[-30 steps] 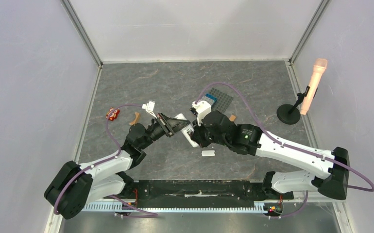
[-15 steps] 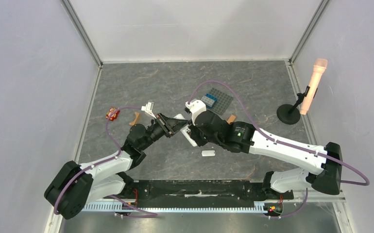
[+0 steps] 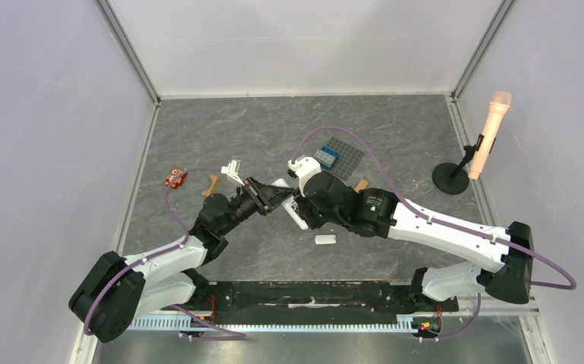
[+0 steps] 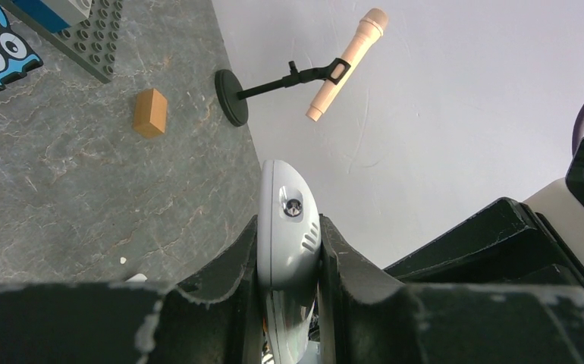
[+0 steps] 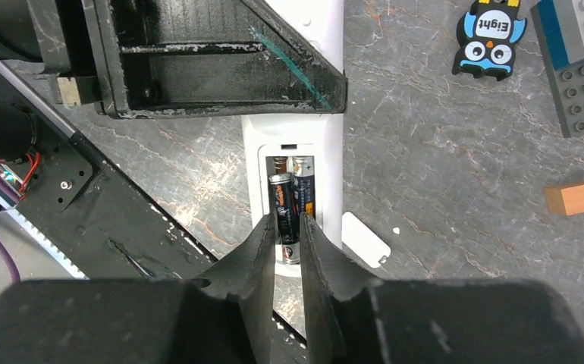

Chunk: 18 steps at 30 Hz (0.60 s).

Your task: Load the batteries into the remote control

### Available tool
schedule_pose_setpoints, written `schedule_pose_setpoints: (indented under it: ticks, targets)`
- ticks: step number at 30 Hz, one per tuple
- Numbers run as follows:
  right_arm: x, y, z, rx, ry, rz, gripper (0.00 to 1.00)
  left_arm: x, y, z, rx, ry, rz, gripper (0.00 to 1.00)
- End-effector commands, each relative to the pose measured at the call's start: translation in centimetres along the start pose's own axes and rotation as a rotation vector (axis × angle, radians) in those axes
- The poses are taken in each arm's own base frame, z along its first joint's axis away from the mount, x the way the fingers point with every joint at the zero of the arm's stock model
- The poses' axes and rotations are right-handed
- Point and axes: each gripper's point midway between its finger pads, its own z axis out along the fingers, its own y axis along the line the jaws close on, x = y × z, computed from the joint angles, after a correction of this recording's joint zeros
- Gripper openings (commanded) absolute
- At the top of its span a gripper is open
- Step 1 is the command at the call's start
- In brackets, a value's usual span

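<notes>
My left gripper [image 3: 268, 197] is shut on the white remote control [image 3: 299, 218] and holds it off the table. In the left wrist view the remote [image 4: 287, 220] stands edge-on between the fingers of the left gripper [image 4: 289, 254]. In the right wrist view the remote [image 5: 327, 144] lies back up with its battery bay open. One battery [image 5: 306, 191] lies in the bay. My right gripper [image 5: 287, 227] is opening at the other battery [image 5: 284, 216], which sits at the bay's left slot with its near end over the bay edge. In the top view the right gripper [image 3: 298, 205] is over the remote.
The small white cover [image 3: 325, 240] lies just right of the remote, also in the right wrist view [image 5: 365, 239]. A grey stud plate [image 3: 342, 155], an orange-brown block [image 3: 362, 184], a microphone on a stand [image 3: 486, 136], an owl sticker [image 5: 490, 38] and small red and brown pieces [image 3: 175, 178] lie around.
My right arm has shifted a little left, toward the remote. The left gripper keeps the remote nearly still.
</notes>
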Motion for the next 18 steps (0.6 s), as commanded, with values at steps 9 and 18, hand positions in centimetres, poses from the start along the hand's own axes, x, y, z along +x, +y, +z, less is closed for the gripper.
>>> schedule_pose_setpoints:
  ticks: [9, 18]
  targets:
    - [-3.9, 1.9, -2.1, -0.086, -0.107, 0.071, 0.29, -0.7, -1.7, -0.2, 0.048, -0.035, -0.038, 0.02]
    - [-4.6, 0.1, -5.5, -0.073, -0.246, 0.263, 0.50, -1.2, -3.1, -0.5, 0.089, -0.055, -0.096, 0.02]
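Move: The loose battery sits tilted in the open compartment at the right fingertips, about 1 cm ahead, left and below. The other battery is beside it, about 2 cm ahead of the hand and 2 cm below. On the table some 15 cm lower, the white cover lies about 6 cm back and 7 cm right, the owl toy 12 cm ahead and 2 cm right. From the left hand, the loose battery is about 5 cm back, 3 cm right, slightly below. Ease the right fingertips barely 1 cm to the left and slightly back along the loose battery, then lift about 4.5 cm up off the compartment, drifting back to the right, opening the fingers clearly wider and rolling the hand's left side up some 10 degrees. Keep the left gripper clamped on the remote, letting it rise just under 1 cm. ##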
